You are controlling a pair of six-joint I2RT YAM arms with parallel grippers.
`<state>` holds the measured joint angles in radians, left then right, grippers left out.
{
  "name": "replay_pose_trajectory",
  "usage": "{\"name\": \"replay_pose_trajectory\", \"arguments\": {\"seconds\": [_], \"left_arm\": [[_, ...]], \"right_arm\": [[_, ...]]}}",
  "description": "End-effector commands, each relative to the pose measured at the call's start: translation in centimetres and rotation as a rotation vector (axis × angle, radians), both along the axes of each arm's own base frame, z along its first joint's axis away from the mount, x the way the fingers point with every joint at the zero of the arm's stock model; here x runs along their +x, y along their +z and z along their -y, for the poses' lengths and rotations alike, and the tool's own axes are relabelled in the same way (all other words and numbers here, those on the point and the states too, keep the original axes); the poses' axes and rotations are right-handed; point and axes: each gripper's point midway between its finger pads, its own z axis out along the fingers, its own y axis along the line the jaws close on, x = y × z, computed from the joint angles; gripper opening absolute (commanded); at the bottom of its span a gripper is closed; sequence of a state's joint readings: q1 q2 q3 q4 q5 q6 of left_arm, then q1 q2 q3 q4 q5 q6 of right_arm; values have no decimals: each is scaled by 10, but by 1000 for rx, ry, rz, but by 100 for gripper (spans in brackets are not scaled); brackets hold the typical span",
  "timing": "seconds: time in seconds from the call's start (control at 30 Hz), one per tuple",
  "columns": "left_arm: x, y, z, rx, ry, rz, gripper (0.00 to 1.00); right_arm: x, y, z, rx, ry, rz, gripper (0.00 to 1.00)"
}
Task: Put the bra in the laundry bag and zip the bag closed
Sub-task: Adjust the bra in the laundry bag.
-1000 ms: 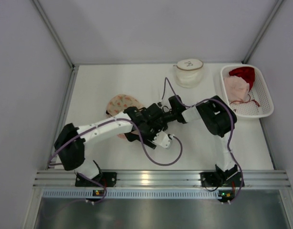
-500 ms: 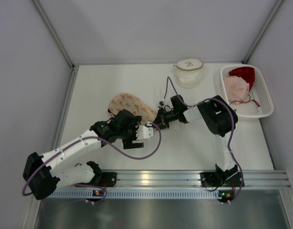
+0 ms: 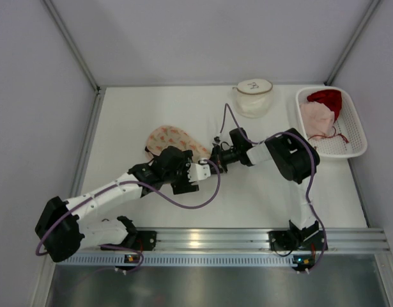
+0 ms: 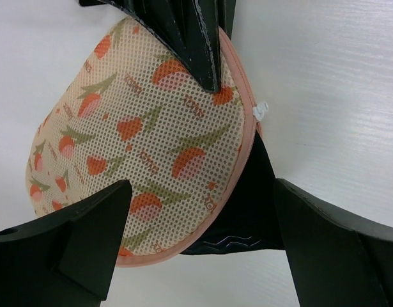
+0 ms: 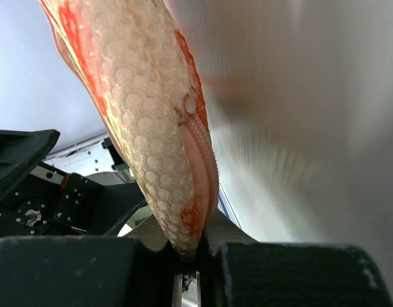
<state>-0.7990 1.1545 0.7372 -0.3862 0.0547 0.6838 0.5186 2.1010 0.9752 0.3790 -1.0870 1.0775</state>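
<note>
The laundry bag (image 3: 174, 142) is a rounded mesh pouch with an orange flower print and a pink zip rim, lying left of centre. My right gripper (image 3: 215, 155) is shut on its right edge, and in the right wrist view the bag (image 5: 145, 128) rises from between the closed jaws (image 5: 191, 246). My left gripper (image 3: 195, 173) stands open just in front of the bag, holding nothing. In the left wrist view the bag (image 4: 138, 141) lies ahead of the open left gripper (image 4: 199, 211). The dark bra (image 4: 247, 204) shows beneath the pink rim.
A white basket (image 3: 356, 128) with red and pink garments stands at the back right. A white round pouch (image 3: 252, 96) sits at the back centre. Grey walls close off the table at left, right and rear. A purple cable (image 3: 183, 203) loops by the left arm.
My left arm has moved its hand a little to the left, and its gripper has opened wide. More of the bag is uncovered. The right gripper has kept its hold.
</note>
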Motion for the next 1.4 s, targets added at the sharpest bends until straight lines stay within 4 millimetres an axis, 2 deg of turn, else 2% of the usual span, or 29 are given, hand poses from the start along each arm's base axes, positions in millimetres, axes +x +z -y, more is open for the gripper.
{"name": "replay_pose_trajectory", "arguments": {"seconds": [0.0,0.3,0.53,0.8,0.87,0.9,1.07,1.2,1.37], "left_arm": [[11,11,8,-43,-16,72,98],[28,-2,-6,37,22,160,98],[43,0,-7,35,26,249,98],[57,9,10,-24,-63,429,98],[56,3,12,-15,-94,448,98],[61,11,16,-41,-90,489,98],[72,16,22,-57,-82,554,98],[69,21,30,-92,-137,598,98],[65,7,37,-99,-178,583,98]], "right_arm": [[-6,7,5,-2,-3,-72,0],[-12,7,7,5,24,-86,0],[-19,7,10,8,63,-97,0],[-34,12,7,44,134,-135,0],[-38,11,7,45,151,-145,0],[-41,9,7,39,160,-154,0],[-48,7,6,31,203,-156,0],[-51,7,4,34,226,-166,0],[-53,6,0,36,254,-144,0]]}}
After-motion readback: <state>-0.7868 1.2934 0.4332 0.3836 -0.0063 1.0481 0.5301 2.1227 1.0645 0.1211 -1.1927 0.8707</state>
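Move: The laundry bag's zip edge, near the corner the right gripper already pinches, lies roughly 5 cm ahead of the left hand, 2 cm to its right and 6 cm below. The bag's middle is about 9 cm ahead, 7 cm left and 8 cm below; the black bra shows under the edge some 3 cm ahead, 1 cm left and 9 cm below. From the right hand, that zip edge is about 5 cm left, 1 cm ahead, level in height. Bring the left gripper, kept wide open, forward about 5 cm over the bag, easing down and finally a little right, while you swing its fingers up some 30 degrees from steeply down towards forward, so the nearer finger comes in at the zip edge beside the white pull. Keep the right gripper shut on the bag's corner and let it shift back about 2 cm, turning slightly counter-clockwise. ##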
